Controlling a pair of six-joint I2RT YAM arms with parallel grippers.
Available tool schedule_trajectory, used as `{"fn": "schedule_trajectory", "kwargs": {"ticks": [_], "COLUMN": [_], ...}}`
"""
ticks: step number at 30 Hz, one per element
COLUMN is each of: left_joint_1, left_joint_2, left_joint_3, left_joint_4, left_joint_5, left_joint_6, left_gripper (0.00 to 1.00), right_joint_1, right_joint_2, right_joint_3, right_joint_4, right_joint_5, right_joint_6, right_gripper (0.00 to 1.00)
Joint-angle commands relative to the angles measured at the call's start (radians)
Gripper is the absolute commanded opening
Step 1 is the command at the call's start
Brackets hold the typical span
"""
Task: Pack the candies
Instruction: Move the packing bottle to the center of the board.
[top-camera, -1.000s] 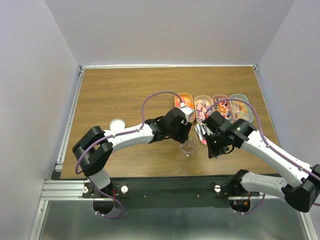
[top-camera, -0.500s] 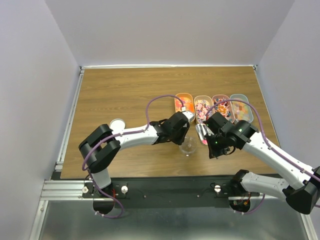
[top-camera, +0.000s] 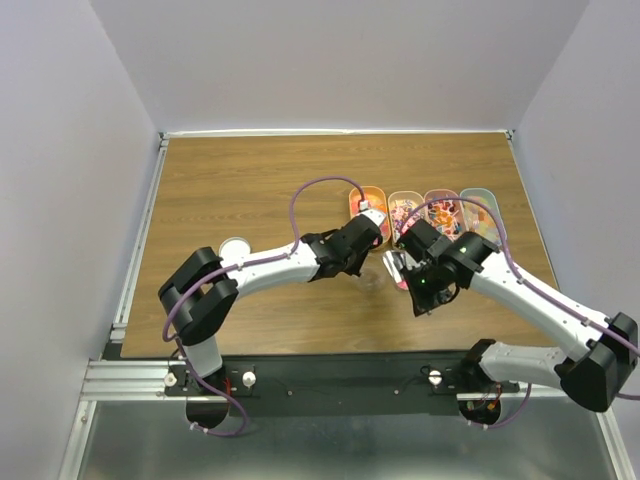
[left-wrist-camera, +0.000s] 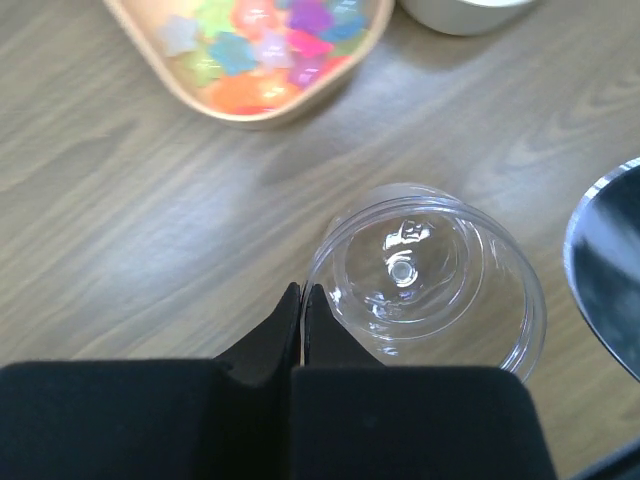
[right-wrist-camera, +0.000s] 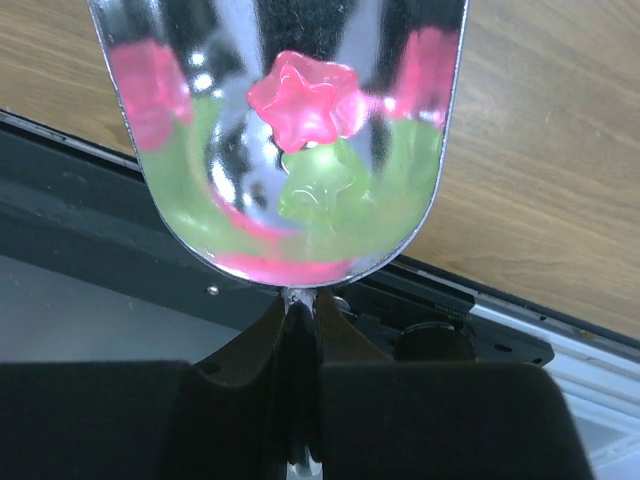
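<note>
The candies (left-wrist-camera: 262, 48) are small coloured stars heaped in an oblong peach tray (left-wrist-camera: 330, 88). A pink candy (right-wrist-camera: 300, 98) and a green candy (right-wrist-camera: 322, 180) lie in the metal scoop (right-wrist-camera: 200, 200). My right gripper (right-wrist-camera: 301, 300) is shut on the scoop's handle and holds the scoop (top-camera: 398, 265) level, just right of the clear cup (top-camera: 374, 277). The clear cup (left-wrist-camera: 430, 285) stands upright and empty on the wood. My left gripper (left-wrist-camera: 302, 292) is shut on its near rim, one finger inside the wall and one outside.
Several candy trays (top-camera: 440, 205) stand in a row behind the cup, on the right half of the table. A white round lid (top-camera: 233, 248) lies at the left beside the left arm. The scoop's edge (left-wrist-camera: 605, 275) hangs close to the cup's right side.
My left gripper has closed on the cup's rim, and the cup now sits a little farther from the near edge. The right arm has barely moved the scoop, which is still near the cup.
</note>
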Motion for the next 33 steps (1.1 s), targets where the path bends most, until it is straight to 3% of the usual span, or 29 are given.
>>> {"fn": "schedule_trajectory", "kwargs": {"ticks": [1,13,16,23,27,33], "left_joint_1": [0.053,0.151,0.161,0.178,0.190,0.308], "left_joint_2": [0.001,-0.019,-0.010,-0.087,-0.160,-0.321], "left_joint_3": [-0.003,-0.042,-0.035,-0.046,-0.034,-0.066], "left_joint_4": [-0.097,-0.115,-0.123,-0.111,-0.112,-0.080], "left_joint_5": [-0.168,-0.187,-0.185,-0.162,-0.124,-0.046], "left_joint_6": [0.014,0.048,0.049,0.040,0.016,-0.017], "left_gripper": [0.00,0.00,0.09,0.50,0.63,0.71], "right_joint_1": [0.007,0.008,0.016,0.027,0.033,0.047], "right_joint_2": [0.063,0.209,0.249,0.290,0.312,0.365], "right_joint_3": [0.081,0.181,0.198,0.224,0.244,0.288], "right_joint_4": [0.042,0.072,0.077,0.076,0.065,0.051], "right_joint_5": [-0.034,-0.115,-0.126,-0.129,-0.124,-0.132], "right_joint_6": [-0.062,-0.099,-0.106,-0.117,-0.128,-0.131], "right_gripper": [0.01,0.01,0.01,0.01,0.01,0.01]}}
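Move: The left hand has the packing bottle's rim pinched, its middle about 4 cm to the right and 4 cm below; the board's centre spot is some 6 cm left, 3 cm ahead and 8 cm below. The orange candy tray lies about 15 cm ahead and 2 cm right. From the right hand, which holds the loaded scoop, the bottle is roughly 9 cm left and 1 cm ahead, the white candy tray 15 cm straight ahead. Left hand carries the packing bottle some 9 cm left and forward, opens, rises; right hand follows with scoop. ##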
